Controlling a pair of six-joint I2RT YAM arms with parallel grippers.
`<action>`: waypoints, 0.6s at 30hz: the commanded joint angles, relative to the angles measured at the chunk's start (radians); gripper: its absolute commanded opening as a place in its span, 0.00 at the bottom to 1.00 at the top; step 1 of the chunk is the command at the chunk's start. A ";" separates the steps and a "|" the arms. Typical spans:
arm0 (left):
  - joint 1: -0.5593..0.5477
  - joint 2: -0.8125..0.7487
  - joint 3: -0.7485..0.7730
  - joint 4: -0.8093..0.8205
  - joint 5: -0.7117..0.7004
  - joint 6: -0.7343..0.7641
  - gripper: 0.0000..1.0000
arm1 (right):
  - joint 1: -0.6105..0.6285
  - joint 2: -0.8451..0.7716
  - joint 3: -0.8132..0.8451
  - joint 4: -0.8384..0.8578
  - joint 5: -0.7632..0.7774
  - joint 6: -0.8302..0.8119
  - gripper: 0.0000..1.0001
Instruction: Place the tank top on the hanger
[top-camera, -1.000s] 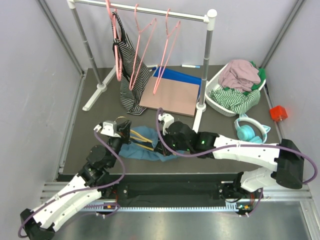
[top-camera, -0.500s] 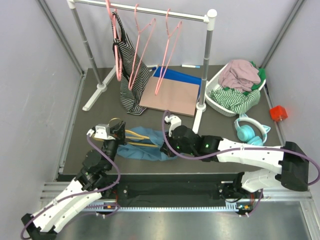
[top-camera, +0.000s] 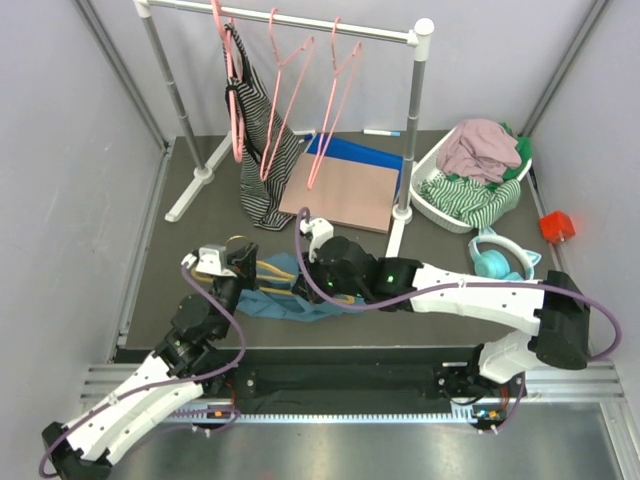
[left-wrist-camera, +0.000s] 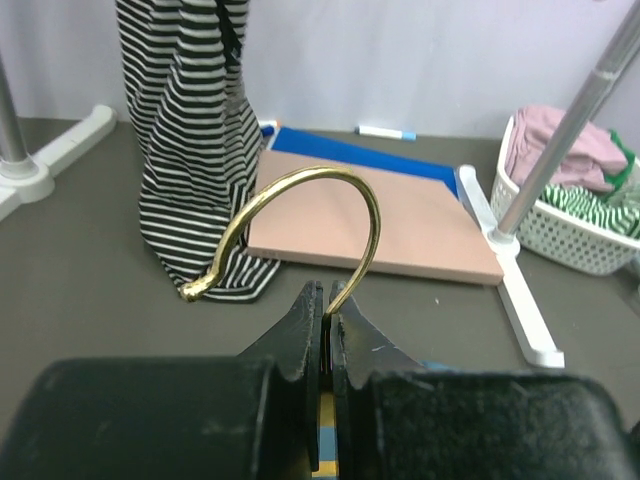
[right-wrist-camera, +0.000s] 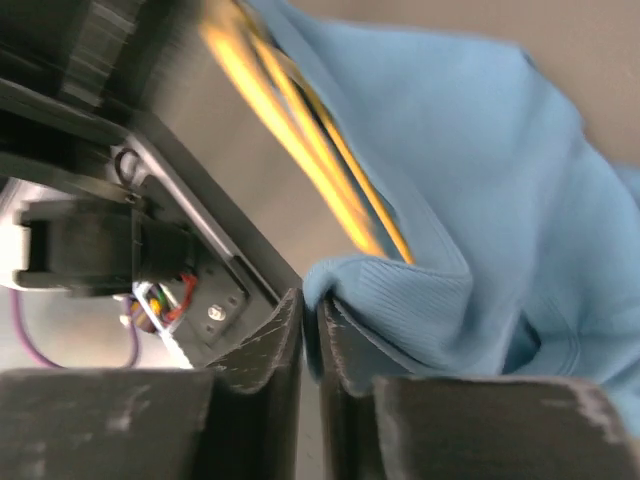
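Observation:
The teal-blue tank top lies crumpled on the dark table in front of both arms. The yellow hanger lies partly over it, its arms running into the fabric. My left gripper is shut on the base of the hanger's gold metal hook, which curves up and to the left. In the top view that gripper sits at the cloth's left end. My right gripper is shut on a ribbed fold of the tank top, close beside the hanger's yellow bars.
A clothes rack at the back carries pink hangers and a striped garment. A pink board lies under it. A white basket of clothes, teal headphones and a red block sit to the right.
My right gripper has shifted left toward the hanger, dragging the tank top's fold with it. The left gripper swung slightly left, then back, keeping hold of the hook.

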 joint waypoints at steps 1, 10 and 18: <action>0.000 0.057 0.031 0.090 0.082 -0.020 0.00 | 0.027 0.023 0.102 -0.003 -0.025 -0.059 0.24; 0.000 0.087 0.030 0.143 0.261 0.006 0.00 | 0.027 -0.214 -0.051 -0.023 0.056 -0.102 0.84; 0.000 0.069 0.025 0.155 0.358 0.018 0.00 | 0.027 -0.334 -0.198 -0.054 0.128 -0.147 0.86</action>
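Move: The left hand holds the yellow hanger by its hook; the tank top's middle lies about 11 cm to its right, 4 cm back and 14 cm below. From that hand the striped garment hangs some 22 cm ahead and 3 cm right, the pink board about 24 cm ahead, 20 cm right. The right hand pinches a tank top edge at the hanger; the top's middle is about 4 cm ahead, 2 cm left and 7 cm below, the hanger's right end some 10 cm right, 2 cm back. The right fingers let go of the tank top's edge, opening wide as the hand first lifts a centimetre or two, then backs off about 6 cm to the right and ends 4 cm higher, tipping slightly up. Keeping its shut grip on the hook, the left hand carries the hanger about 5 cm right, turning some 15 degrees clockwise. ##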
